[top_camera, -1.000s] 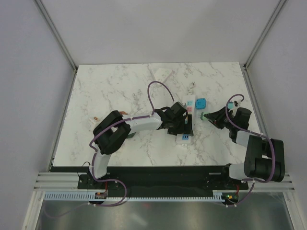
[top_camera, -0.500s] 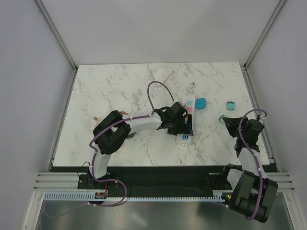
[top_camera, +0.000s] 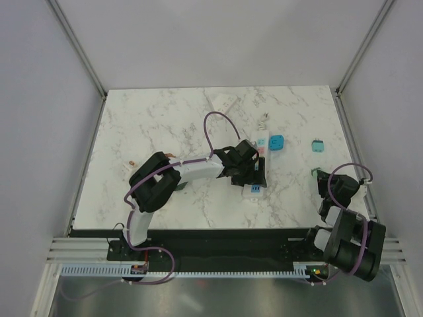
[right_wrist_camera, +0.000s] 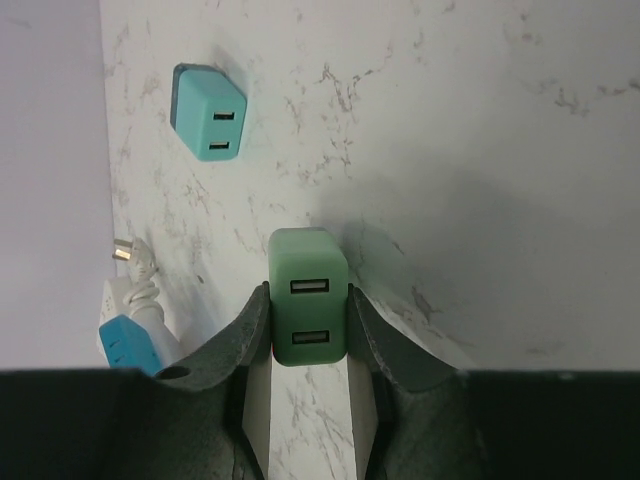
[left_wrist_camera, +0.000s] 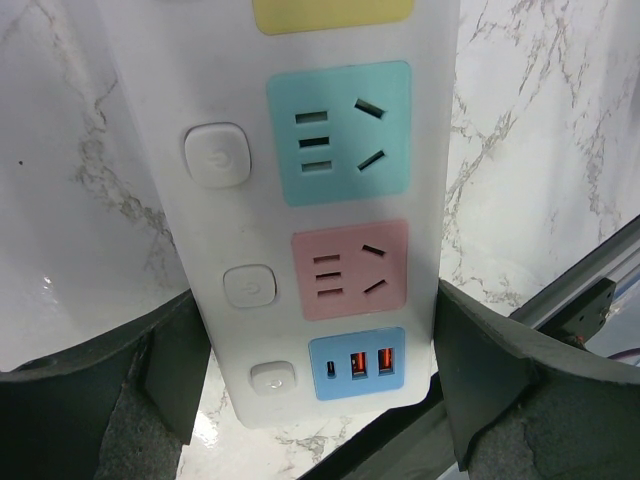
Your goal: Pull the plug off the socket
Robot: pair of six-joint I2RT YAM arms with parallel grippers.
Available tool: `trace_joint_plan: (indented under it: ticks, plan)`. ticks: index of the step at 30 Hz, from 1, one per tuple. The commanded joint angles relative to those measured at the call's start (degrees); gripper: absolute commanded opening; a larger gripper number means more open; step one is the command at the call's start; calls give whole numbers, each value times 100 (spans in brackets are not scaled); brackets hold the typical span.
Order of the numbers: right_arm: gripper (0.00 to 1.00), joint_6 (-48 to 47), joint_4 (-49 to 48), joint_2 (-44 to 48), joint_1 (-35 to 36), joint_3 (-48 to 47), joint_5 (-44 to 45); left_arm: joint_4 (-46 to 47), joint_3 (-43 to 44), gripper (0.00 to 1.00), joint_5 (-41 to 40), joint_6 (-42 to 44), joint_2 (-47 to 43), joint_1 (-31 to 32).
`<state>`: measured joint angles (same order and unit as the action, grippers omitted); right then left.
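A white power strip lies mid-table. In the left wrist view it shows a teal socket, a pink socket and a blue USB panel, all with nothing plugged in. My left gripper is shut on the strip's near end, its fingers pressed on both sides. My right gripper is shut on a green two-port USB plug, held just above the table near the right edge, well apart from the strip. The plug shows as a green speck in the top view.
A teal plug lies on the marble beyond my right gripper, also in the right wrist view. A blue plug lies beside the strip. The strip's cable plug and another white strip lie further back.
My right arm has drawn back to the right and toward the near edge, carrying the green plug away from the strip. The left arm and the strip have not moved.
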<state>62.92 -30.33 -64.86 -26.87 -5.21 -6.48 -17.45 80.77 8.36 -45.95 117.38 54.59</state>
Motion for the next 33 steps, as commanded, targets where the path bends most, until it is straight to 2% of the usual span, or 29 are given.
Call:
trace_joint_plan:
  ticks: [1,12,16,23,27,30,32,33]
  plan:
    - [0,238,-1500,-517,-20,-50,323,-645,-264,2,-133,51,531,-18]
    - [0,634,-3462,-2818,-20,-340,192,-698,-246,2,-159,51,505,-27]
    - [2,775,-4111,-3278,-20,-287,16,-707,-237,2,-142,43,514,-27]
    - [22,731,-4447,-3718,-20,-358,-248,-724,-185,2,-107,25,566,-27]
    - [44,661,-3948,-3455,-20,-366,-257,-733,-193,2,-124,8,540,-27]
    - [65,512,-3518,-3078,-20,-358,-170,-742,-193,2,-107,-1,557,-19]
    - [75,398,-3157,-2762,-20,-384,-108,-733,-193,2,-98,-10,549,-27]
    - [75,362,-2798,-2638,-20,-410,-82,-733,-193,2,-106,-19,549,-18]
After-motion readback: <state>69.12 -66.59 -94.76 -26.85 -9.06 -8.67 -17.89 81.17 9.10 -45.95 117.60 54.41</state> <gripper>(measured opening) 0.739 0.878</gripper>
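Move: Pinched in the right hand, the green plug is bound for bare table about 5 cm ahead, 2 cm to the right and 2 cm below. The teal plug stands some 12 cm ahead and 3 cm right of this hand; the blue plug is about 13 cm ahead and 15 cm left. The socket's middle lies roughly 22 cm left and 3 cm ahead. From the left hand, that bare spot is about 9 cm ahead and 25 cm right. Carrying the green plug forward about 5 cm towards the teal plug, the right hand drifts 2 cm right and sinks about 1 cm, its fingers tipping up some 10 degrees. It then stops, opens its fingers wide from around the plug and starts to rise. The left hand stays put, keeping its grip on the near end of the socket. ##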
